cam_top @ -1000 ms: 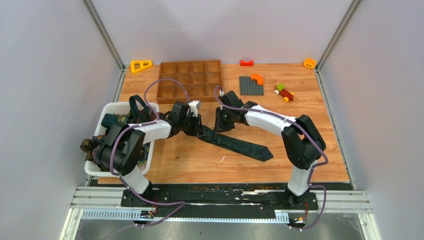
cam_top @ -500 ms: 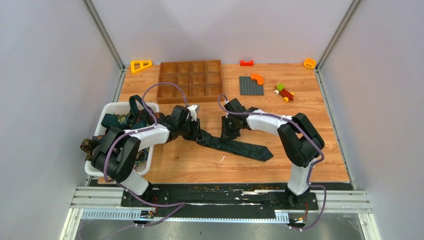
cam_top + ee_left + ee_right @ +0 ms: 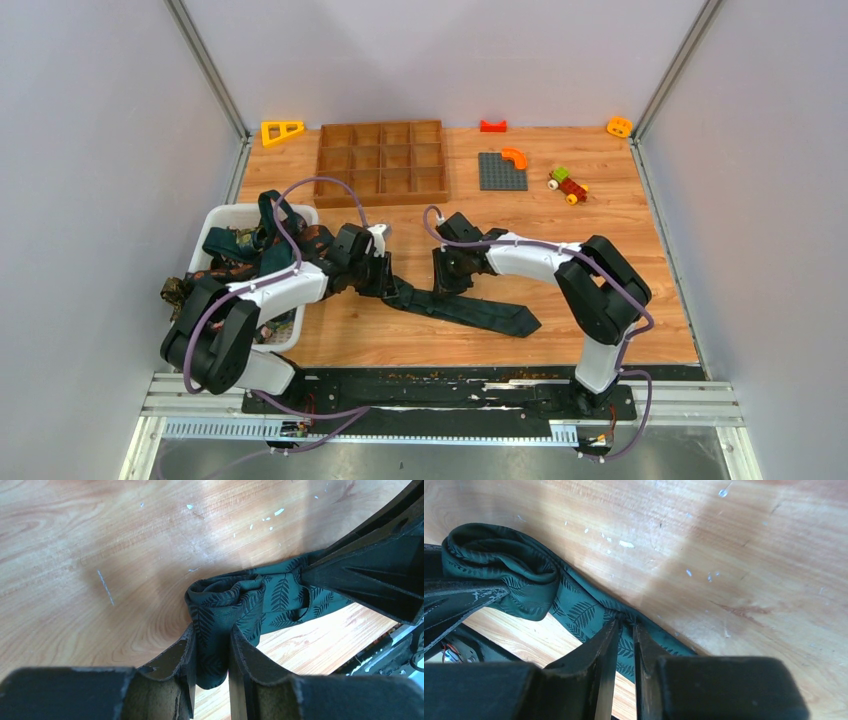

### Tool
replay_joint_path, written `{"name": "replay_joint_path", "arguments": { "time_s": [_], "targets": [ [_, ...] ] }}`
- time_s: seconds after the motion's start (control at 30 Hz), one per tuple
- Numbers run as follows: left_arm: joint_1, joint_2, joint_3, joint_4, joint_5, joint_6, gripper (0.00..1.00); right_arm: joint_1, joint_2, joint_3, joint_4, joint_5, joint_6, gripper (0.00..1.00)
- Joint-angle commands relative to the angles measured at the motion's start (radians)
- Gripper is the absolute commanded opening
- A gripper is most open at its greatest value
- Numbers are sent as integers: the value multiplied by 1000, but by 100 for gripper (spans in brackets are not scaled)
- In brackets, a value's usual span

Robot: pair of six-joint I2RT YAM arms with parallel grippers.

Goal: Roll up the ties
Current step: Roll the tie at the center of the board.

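A dark green fern-patterned tie lies across the table middle. Its left end is wound into a loose roll. My left gripper is shut on that roll, and from above it sits at the tie's left end. My right gripper is shut on the flat strip of the tie, a short way along from the roll. In the top view the right gripper stands just right of the left one. More ties are heaped in the white bin at the left.
A wooden compartment tray stands at the back. Along the far edge lie a yellow triangle, a red brick and an orange block. A grey baseplate and a toy car lie at the back right.
Both grippers have moved toward the near edge, keeping hold of the tie. The tie's rolled end came with them, and its free wide end slid slightly toward the near edge.
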Motion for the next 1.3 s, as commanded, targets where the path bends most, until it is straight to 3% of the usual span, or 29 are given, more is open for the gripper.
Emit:
{"name": "replay_joint_path", "arguments": {
  "time_s": [0.0,0.3,0.63,0.7,0.83,1.07,1.27],
  "targets": [
    [-1,-32,-17,-74,-51,5,24,13,-33,-14,-76,52,-1,19],
    [-11,-22,45,-155,-163,48,24,5,-93,68,-170,139,-44,20],
    [-61,46,148,-255,-363,89,23,-60,-237,8,-184,210,-53,25],
    [-79,56,166,-271,-407,93,23,-77,-274,-22,-166,211,-57,29],
    [-114,68,191,-298,-500,92,23,-103,-353,-86,-117,217,-65,48],
    [-174,95,231,-345,-641,88,23,-119,-441,-145,-66,269,-90,66],
    [-214,130,257,-378,-740,79,23,-132,-459,-163,-70,283,-94,71]
  ]
}}
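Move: The rolled end of the tie is already in the left fingers, its middle about 1 cm to the right of the hand point and a centimetre below. From the right hand, that roll is some 9 cm left and level front to back; the flat strip is right at its fingertips, and the tie's pointed end lies roughly 22 cm right and 6 cm back. From the left hand, the basket's middle is about 30 cm left and 3 cm ahead. Bring the right gripper off the strip beside the roll: slide it right and lift it clear, about 9 cm right and 7 cm up, opening the fingers wide once it is rising and tilting them a little forward. Keep the left fingers shut on the roll and draw it some 4 cm left and a little forward, towards the basket, rolling the wrist about 30 degrees so the fingers point nearly straight down. ##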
